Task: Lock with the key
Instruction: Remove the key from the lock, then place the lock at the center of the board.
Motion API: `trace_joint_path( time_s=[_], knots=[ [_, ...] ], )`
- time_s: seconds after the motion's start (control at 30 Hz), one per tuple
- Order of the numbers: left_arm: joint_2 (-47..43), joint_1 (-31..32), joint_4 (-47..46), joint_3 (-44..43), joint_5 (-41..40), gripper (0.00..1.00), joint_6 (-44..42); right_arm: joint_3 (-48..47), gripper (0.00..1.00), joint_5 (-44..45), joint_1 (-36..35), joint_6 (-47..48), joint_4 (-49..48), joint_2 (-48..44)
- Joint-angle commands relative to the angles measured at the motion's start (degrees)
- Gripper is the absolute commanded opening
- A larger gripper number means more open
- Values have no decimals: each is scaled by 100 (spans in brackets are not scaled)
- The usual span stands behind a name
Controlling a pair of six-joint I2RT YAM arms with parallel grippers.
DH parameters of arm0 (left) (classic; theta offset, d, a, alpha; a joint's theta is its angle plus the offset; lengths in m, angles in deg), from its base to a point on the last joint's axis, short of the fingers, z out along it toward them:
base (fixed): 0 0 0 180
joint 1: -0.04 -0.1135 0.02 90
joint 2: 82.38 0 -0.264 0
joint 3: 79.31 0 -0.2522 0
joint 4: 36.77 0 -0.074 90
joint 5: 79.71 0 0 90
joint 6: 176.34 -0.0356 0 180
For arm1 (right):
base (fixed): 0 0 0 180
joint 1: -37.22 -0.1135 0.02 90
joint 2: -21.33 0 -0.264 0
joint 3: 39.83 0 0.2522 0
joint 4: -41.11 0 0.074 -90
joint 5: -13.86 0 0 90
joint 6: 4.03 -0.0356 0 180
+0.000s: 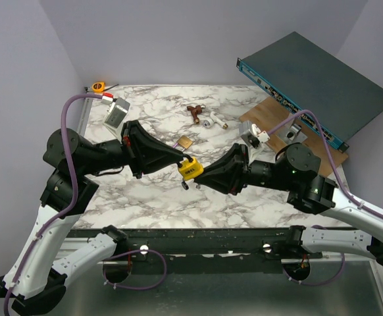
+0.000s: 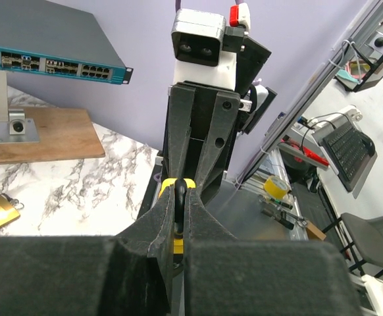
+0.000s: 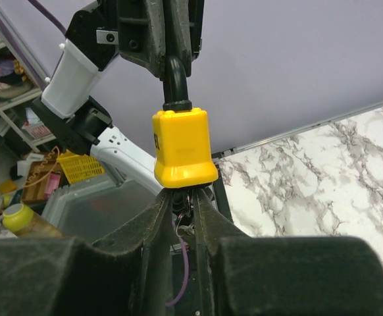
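A small yellow padlock (image 1: 190,169) with a black shackle hangs in the air between the two arms, above the middle of the marble table (image 1: 152,197). My left gripper (image 1: 182,160) is shut on the shackle (image 2: 179,197), and only slivers of the padlock's yellow body (image 2: 168,187) show past its fingers. From the other side, my right gripper (image 1: 197,178) meets the underside of the padlock (image 3: 183,146). The key (image 3: 185,199) sits in that underside between the right gripper's (image 3: 182,196) narrow jaws, its ring hanging below. The spare key on the ring (image 1: 185,186) dangles under the padlock.
A brass padlock (image 1: 186,142) lies flat on the marble behind the grippers. Brown and white fittings (image 1: 203,117) lie further back. A teal network switch (image 1: 316,82) rests on metal stands over a wooden board (image 1: 265,113) at the back right. An orange tape measure (image 1: 99,86) sits in the back left corner.
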Motion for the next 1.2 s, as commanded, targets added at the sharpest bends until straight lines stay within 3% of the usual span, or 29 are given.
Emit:
trace_joint_path(
  time_s=[0.0,0.2,0.87,1.03,1.17],
  knots=[
    [-36,29,-421,-14,-170,0,120,77,18,-111,14,-49,-129,58],
    [-44,28,-460,-10,-182,0,129,104,1,-50,11,-79,-155,56],
    [-226,2,-39,-188,-1375,0,-267,978,1,-13,11,-385,316,-546],
    [-222,-147,1065,-3,-2756,0,-470,929,1,1023,13,-376,783,-725],
    [-136,-579,1320,826,-2912,0,106,651,1,1709,13,-348,1273,-283]
  ],
)
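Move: The left hand holds the yellow lock by its black shackle; the lock's body hangs about 4 cm below that hand, 1 cm back and 1 cm to its right. The key sits in the body's underside, some 7 cm below the left hand, 2 cm back and 3 cm right, already between the right hand's still parted fingers, with the body 3 cm above the right hand, 1 cm ahead and 1 cm left. A brass padlock lies on the table about 25 cm ahead of the left hand and level with it sideways, some 45 cm lower. The right fingers close and pinch the key, then after a brief hold draw it down out of the lock, about 7 cm down with a slight shift right, the fingertips dipping. The left hand keeps its grip on the shackle and, hardly moving at first, speeds up as it carries the lock some 7 cm forward and a little left, away from the key, turning about 25 degrees counter-clockwise. ##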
